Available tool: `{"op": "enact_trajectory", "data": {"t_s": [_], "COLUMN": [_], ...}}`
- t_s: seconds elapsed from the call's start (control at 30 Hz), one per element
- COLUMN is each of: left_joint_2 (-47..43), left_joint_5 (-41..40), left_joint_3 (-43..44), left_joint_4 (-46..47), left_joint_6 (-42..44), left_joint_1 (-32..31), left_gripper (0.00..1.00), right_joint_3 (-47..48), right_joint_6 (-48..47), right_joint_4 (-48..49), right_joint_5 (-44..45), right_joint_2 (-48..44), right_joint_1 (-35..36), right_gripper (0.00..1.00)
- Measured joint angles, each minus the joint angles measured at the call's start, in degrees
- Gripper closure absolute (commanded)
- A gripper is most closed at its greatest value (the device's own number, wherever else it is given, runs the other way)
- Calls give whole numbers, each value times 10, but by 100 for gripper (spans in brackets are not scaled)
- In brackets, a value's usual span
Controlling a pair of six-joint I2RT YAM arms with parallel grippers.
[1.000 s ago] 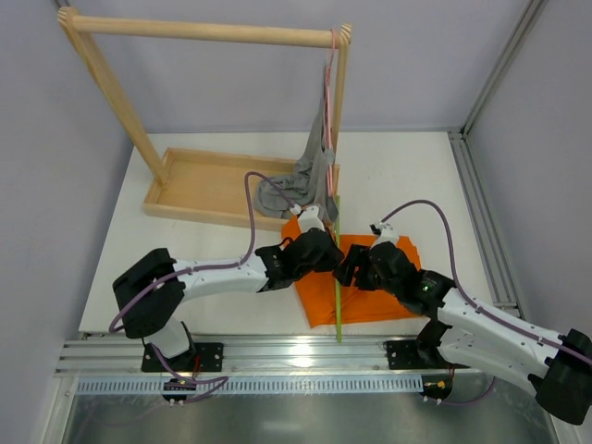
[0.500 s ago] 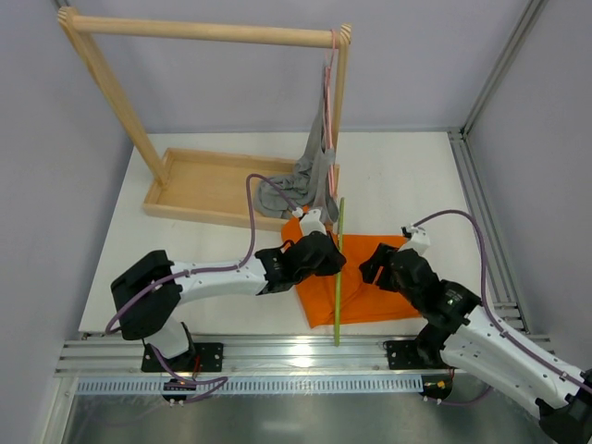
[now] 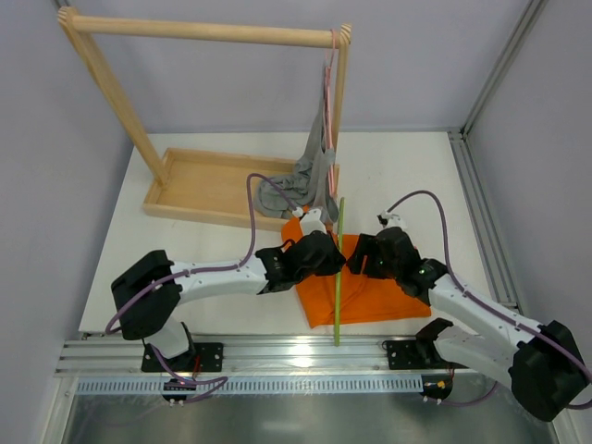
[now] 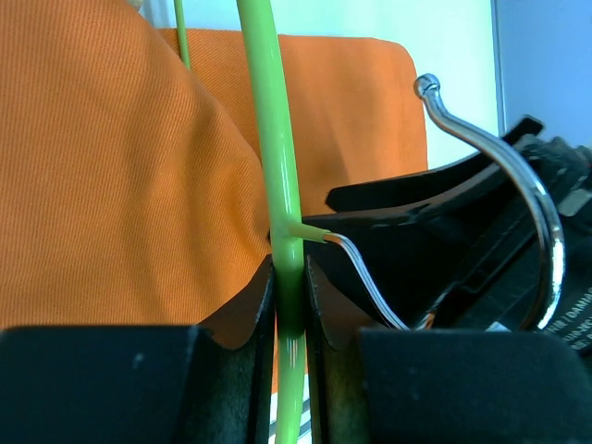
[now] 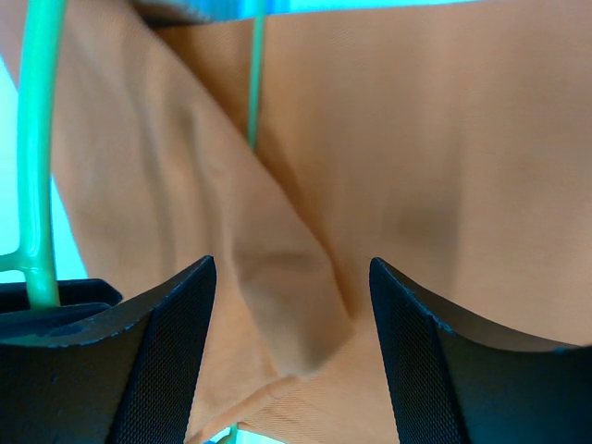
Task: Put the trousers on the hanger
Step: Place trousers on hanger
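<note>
The orange trousers (image 3: 384, 298) lie folded on the table in front of both arms. The lime-green hanger (image 3: 339, 305) stands above them, its long bar running from far to near. My left gripper (image 3: 337, 263) is shut on the hanger (image 4: 277, 157) just below where the metal hook (image 4: 541, 213) joins it. Just right of the hanger, my right gripper (image 3: 357, 261) hangs open low over the trousers (image 5: 388, 139). A raised fold of cloth lies between its fingers (image 5: 176, 324), and nothing is gripped. The hanger (image 5: 37, 157) passes along the left of the right wrist view.
A wooden rack (image 3: 203, 31) stands at the back with a wooden tray (image 3: 199, 190) at its foot. A grey garment (image 3: 310, 176) hangs from a pink hanger (image 3: 328, 79) on the rack's right end, just beyond the trousers. An aluminium rail (image 3: 277, 356) runs along the near edge.
My right arm pulled back to the right, then swung in again until its gripper is close to the hanger over the trousers. The left gripper has kept its hold on the hanger.
</note>
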Motion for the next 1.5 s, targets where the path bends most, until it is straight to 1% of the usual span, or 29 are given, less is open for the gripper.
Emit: {"op": "enact_trajectory", "data": {"t_s": [0.07, 0.17, 0.33, 0.53, 0.57, 0.6, 0.67, 0.7, 0.73, 0.77, 0.87, 0.93, 1.13, 1.3, 1.4, 1.5], "left_joint_2": [1, 2, 3, 3, 3, 3, 4, 5, 5, 6, 6, 6, 6, 6, 6, 6], "left_joint_5": [0, 0, 0, 0, -1, -2, -3, -3, -3, -3, -4, -5, -11, -11, -10, -10], "left_joint_3": [2, 4, 4, 4, 4, 4, 4, 4, 4, 5, 5, 5, 5, 5, 5, 5], "left_joint_4": [-2, -4, -3, -4, -4, -5, -4, -4, -4, -5, -5, -7, -21, -23, -24, -23], "left_joint_6": [-1, -2, -6, -13, -15, -16, -19, -20, -22, -24, -29, -31, -47, -61, -64, -70], "left_joint_1": [0, 0, 0, 0, 0, 0, 0, 0, 0, 0, 0, 0, 0, -6, -7, -7], "left_gripper": [100, 100, 100, 100, 100, 100, 100, 100, 100, 100, 100, 100, 100, 100, 100, 100], "right_joint_3": [-3, -3, -4, -7, -7, -7, -12, -16, -20, -24, -32, -32, -32, -14, -1, -1], "right_joint_6": [-7, -18, -33, -51, -53, -53, -54, -49, -45, -39, -17, 5, 119, 201, 235, 257], "right_joint_4": [27, 48, 83, 129, 134, 139, 150, 154, 157, 157, 142, 111, -42, -144, -194, -220], "right_joint_5": [-31, -51, -52, -57, -58, -58, -59, -59, -61, -65, -69, -64, 14, 59, 78, 82], "right_joint_2": [23, 42, 61, 113, 122, 128, 131, 127, 121, 111, 76, 52, -10, -45, -61, -82], "right_joint_1": [0, -2, -10, -14, -14, -14, -14, -14, -14, -13, -13, -13, -13, -12, -12, -11], "right_gripper": [30, 30, 30, 31, 35, 43, 62, 78, 86, 96, 96, 96, 96, 96, 96, 96]}}
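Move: The trousers' raised fold, for the open right hand to pinch, lies some 2 cm ahead of the right hand, 2 cm to its left and 3 cm below. The green hanger passes about 4 cm to that hand's left, level with it fore and aft and roughly 4 cm above; the hanging grey garment is about 17 cm ahead and 9 cm left. From the left hand the fold is about 2 cm ahead, 3 cm right and 7 cm down. Forward, left and down by about 4 cm in all, the right hand reaches in beside the green hanger and its open fingers close on the orange trousers' fold. Then it reverses, dragging the pinched cloth back and to the right for some 10 cm, away from the hanger, turning about 30 degrees clockwise. The left hand keeps its grip on the hanger near the hook and all but stays put. ##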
